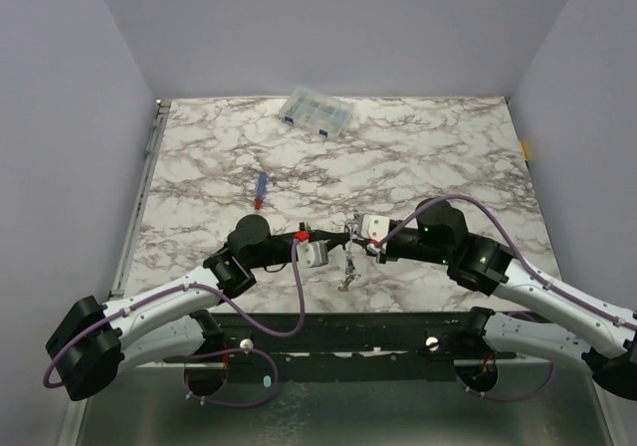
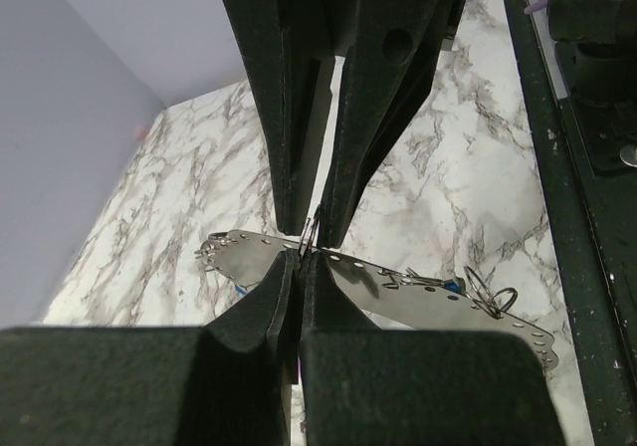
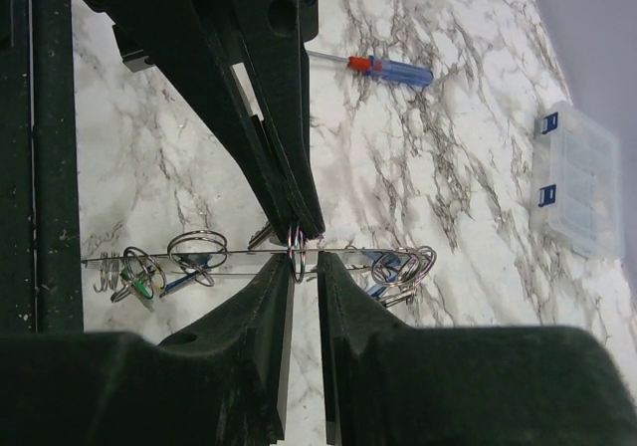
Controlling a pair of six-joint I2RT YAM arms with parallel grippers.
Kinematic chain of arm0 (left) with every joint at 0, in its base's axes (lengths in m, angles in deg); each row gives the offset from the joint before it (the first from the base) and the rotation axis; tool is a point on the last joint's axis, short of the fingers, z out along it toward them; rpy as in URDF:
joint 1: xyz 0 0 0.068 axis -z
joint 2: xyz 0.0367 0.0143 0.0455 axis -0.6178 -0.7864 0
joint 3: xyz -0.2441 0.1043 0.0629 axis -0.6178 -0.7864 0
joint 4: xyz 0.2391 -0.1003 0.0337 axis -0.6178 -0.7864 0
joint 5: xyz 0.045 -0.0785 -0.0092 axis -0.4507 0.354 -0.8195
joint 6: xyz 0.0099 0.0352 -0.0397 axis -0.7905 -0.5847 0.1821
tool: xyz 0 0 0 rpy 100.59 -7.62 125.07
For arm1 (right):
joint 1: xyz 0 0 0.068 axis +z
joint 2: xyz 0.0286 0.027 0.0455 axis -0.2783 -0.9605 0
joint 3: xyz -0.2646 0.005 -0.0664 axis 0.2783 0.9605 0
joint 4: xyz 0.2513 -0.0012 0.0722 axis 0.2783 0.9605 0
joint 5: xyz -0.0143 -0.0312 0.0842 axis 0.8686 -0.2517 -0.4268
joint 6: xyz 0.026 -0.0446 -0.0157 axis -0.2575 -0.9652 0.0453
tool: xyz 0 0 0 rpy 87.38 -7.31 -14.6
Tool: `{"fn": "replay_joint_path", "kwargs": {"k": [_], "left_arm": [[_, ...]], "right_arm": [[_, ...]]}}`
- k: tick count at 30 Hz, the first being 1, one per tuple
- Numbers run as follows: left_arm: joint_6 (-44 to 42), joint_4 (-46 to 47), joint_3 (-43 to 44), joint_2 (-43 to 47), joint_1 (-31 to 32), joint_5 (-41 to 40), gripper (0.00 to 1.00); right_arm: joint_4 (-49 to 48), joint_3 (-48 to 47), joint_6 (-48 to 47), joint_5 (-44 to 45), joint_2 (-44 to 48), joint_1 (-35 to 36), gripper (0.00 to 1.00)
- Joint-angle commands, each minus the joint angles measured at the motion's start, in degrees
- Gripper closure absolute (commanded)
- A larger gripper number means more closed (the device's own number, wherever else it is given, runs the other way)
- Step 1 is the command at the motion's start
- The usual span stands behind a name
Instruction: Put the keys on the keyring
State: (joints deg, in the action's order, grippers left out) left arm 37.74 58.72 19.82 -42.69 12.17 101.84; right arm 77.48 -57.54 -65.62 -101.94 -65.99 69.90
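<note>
The keyring (image 2: pixel 398 292) shows as a flat grey metal band with small holes, held above the table; the right wrist view has it edge-on (image 3: pixel 229 259). Small split rings hang on it, carrying the keys: a green tag (image 3: pixel 145 285) and blue tags (image 3: pixel 383 269). More keys (image 1: pixel 348 273) dangle below the grippers. My left gripper (image 2: pixel 302 257) is shut on a small split ring (image 2: pixel 310 234) at the band's edge. My right gripper (image 3: pixel 305 259) faces it from the other side, jaws slightly apart. That ring (image 3: pixel 297 257) stands in the gap, against one finger.
A red-and-blue screwdriver (image 1: pixel 261 189) lies on the marble table (image 1: pixel 428 157) behind the grippers. A clear plastic compartment box (image 1: pixel 317 113) sits near the far edge. The black rail of the arm bases (image 1: pixel 338 329) runs along the near edge.
</note>
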Motion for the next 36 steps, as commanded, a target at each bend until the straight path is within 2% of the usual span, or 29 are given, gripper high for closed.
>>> {"fn": "replay_joint_path", "kwargs": {"k": [1,6,10,15,20,22,25,36], "left_arm": [[-0.88,0.77,2.18,0.08,-0.11,0.28,1.0],[-1.07,0.39,2.31,-0.02,-0.11,0.55,1.0],[-1.3,-0.15,2.44,-0.16,-0.08,0.91,1.0],[-2.08,-0.65,2.29,0.65,-0.14,1.62,1.0],[-3.23,-1.1,1.64,2.27,-0.07,-0.29,0.74],[-3.34,-1.1,1.49,2.51,-0.19,-0.72,0.69],[-3.34,-1.11,1.48,2.57,-0.21,-0.25,0.66],[-2.25,0.68,1.27,3.02,-0.2,3.29,0.68]], "right_arm": [[-2.39,0.75,-0.21,1.77,-0.4,0.45,0.79],[-3.17,1.39,-0.21,1.9,-0.61,0.41,0.86],[-4.29,2.06,0.09,1.77,-0.67,0.41,0.99],[-9.96,5.25,0.32,3.08,2.3,0.41,1.0],[-15.0,8.51,0.51,3.36,6.03,0.41,1.0],[-17.55,9.49,0.98,3.3,7.37,0.41,1.0],[-19.68,10.81,1.51,3.1,9.14,0.41,1.0],[-30.02,16.59,3.87,-2.5,13.14,0.41,1.0]]}}
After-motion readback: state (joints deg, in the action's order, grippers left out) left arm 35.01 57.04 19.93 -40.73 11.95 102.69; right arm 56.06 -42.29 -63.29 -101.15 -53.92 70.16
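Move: At the two hands' meeting point, the small ring is already in the left fingers' tips, some 1 cm to that hand's right; from the right hand it lies about 1 cm left, level, between open fingers. From the left hand, the perforated strip's middle is roughly 3 cm back, 1 cm right and 2 cm below, the green-tagged key about 6 cm back, 1 cm right and 2 cm lower, and the far-end rings about 4 cm ahead, 1 cm right and 1 cm lower. Closing on the small ring while both hands sink about 1 cm together, the right fingers pinch it shut before the left lets go. The left then opens about a third and eases up some 1.5 cm; the right keeps its grip, rises about 3 cm from its low point, drifts about 1 cm right, and tips its fingertips upward some 15 degrees. ##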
